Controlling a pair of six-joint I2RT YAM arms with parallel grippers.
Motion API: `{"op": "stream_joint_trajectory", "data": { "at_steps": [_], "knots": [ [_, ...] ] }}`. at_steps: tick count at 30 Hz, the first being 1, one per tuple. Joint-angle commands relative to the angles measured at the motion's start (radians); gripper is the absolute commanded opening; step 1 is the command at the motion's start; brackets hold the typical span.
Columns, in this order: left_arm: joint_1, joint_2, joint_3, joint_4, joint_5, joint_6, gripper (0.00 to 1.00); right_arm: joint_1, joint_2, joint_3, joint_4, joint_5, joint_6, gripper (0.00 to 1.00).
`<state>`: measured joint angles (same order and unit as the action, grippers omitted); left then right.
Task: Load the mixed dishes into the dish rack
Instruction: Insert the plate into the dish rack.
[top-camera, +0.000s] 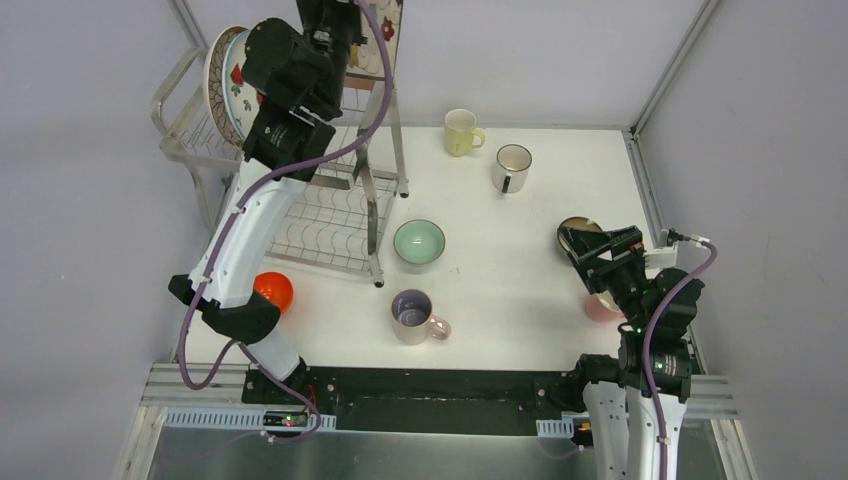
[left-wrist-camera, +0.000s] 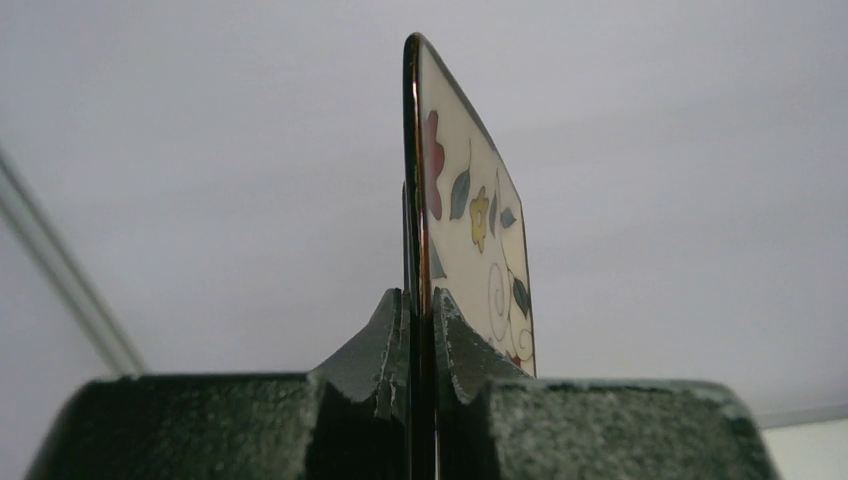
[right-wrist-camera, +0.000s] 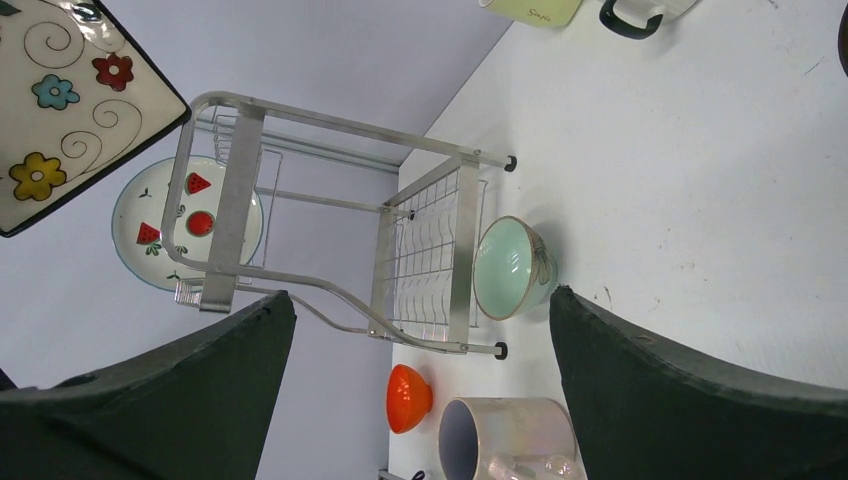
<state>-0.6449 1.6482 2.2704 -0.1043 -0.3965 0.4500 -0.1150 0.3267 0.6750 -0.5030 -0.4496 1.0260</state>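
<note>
My left gripper (left-wrist-camera: 421, 300) is shut on the edge of the flowered square plate (left-wrist-camera: 470, 210) and holds it upright, high above the dish rack (top-camera: 378, 215). In the top view that plate (top-camera: 386, 40) sits beside the left gripper (top-camera: 340, 30). Two round plates (top-camera: 225, 85) stand in the rack's upper tier, one with red fruit (right-wrist-camera: 150, 215). On the table are a mint bowl (top-camera: 419, 243), an orange bowl (top-camera: 273, 290), a lilac mug (top-camera: 413, 316), a yellow mug (top-camera: 461, 132) and a white mug (top-camera: 511, 168). My right gripper (right-wrist-camera: 420, 300) is open and empty.
A brown bowl (top-camera: 578, 232) lies just beyond the right gripper (top-camera: 600, 258), and a pink mug (top-camera: 600, 308) is partly hidden under that arm. Metal rails edge the table on the right and at the front. The orange bowl lies close against the left arm.
</note>
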Motion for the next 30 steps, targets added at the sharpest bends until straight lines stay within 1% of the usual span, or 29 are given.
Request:
{"op": "stream_joint_trajectory", "data": {
  "at_steps": [1,8,14,17,21,26,30],
  "knots": [
    [0.037,-0.112,0.06,0.299,0.006,0.028,0.0,0.005,0.011,0.034,0.029,-0.004,-0.017,1.0],
    [0.042,-0.12,0.06,0.316,0.018,0.106,0.0,0.005,0.015,0.029,0.033,-0.012,-0.019,1.0],
    [0.042,-0.136,0.049,0.303,0.011,0.145,0.0,0.005,0.019,0.03,0.037,-0.022,-0.02,1.0],
    [0.042,-0.175,-0.008,0.294,0.002,0.144,0.0,0.005,0.026,0.037,0.042,-0.026,-0.019,1.0],
    [0.042,-0.224,-0.086,0.214,-0.015,0.149,0.0,0.005,0.043,0.039,0.043,-0.04,-0.025,1.0],
    [0.042,-0.294,-0.246,0.26,-0.049,0.208,0.0,0.005,0.061,0.033,0.055,-0.07,-0.044,1.0],
    [0.042,-0.329,-0.285,0.267,-0.07,0.243,0.0,0.006,0.063,0.028,0.058,-0.077,-0.05,1.0]
  ]
}}
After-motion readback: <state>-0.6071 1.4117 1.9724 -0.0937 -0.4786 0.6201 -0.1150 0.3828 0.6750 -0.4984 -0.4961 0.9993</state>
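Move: The square plate is in the left hand, high above the right part of the dish rack. The free space it goes to in the upper tier lies about 10 cm left of that hand, 6 cm back and some 20 cm lower. The watermelon plate stands about 20 cm left, 3 cm back and 18 cm below the hand, and the brown-rimmed plate 5 cm farther left. From the right hand, the free space is roughly 44 cm left, 13 cm ahead and 17 cm higher. The square plate, still pinched by its edge between the shut left fingers, is carried about 6 cm left towards the standing plates, while the hand also draws back some 3 cm after a tiny forward start. It first rises a little, then sinks about 4 cm towards the upper tier; the wrist turns some 10 degrees counter-clockwise and rolls its left side up. ##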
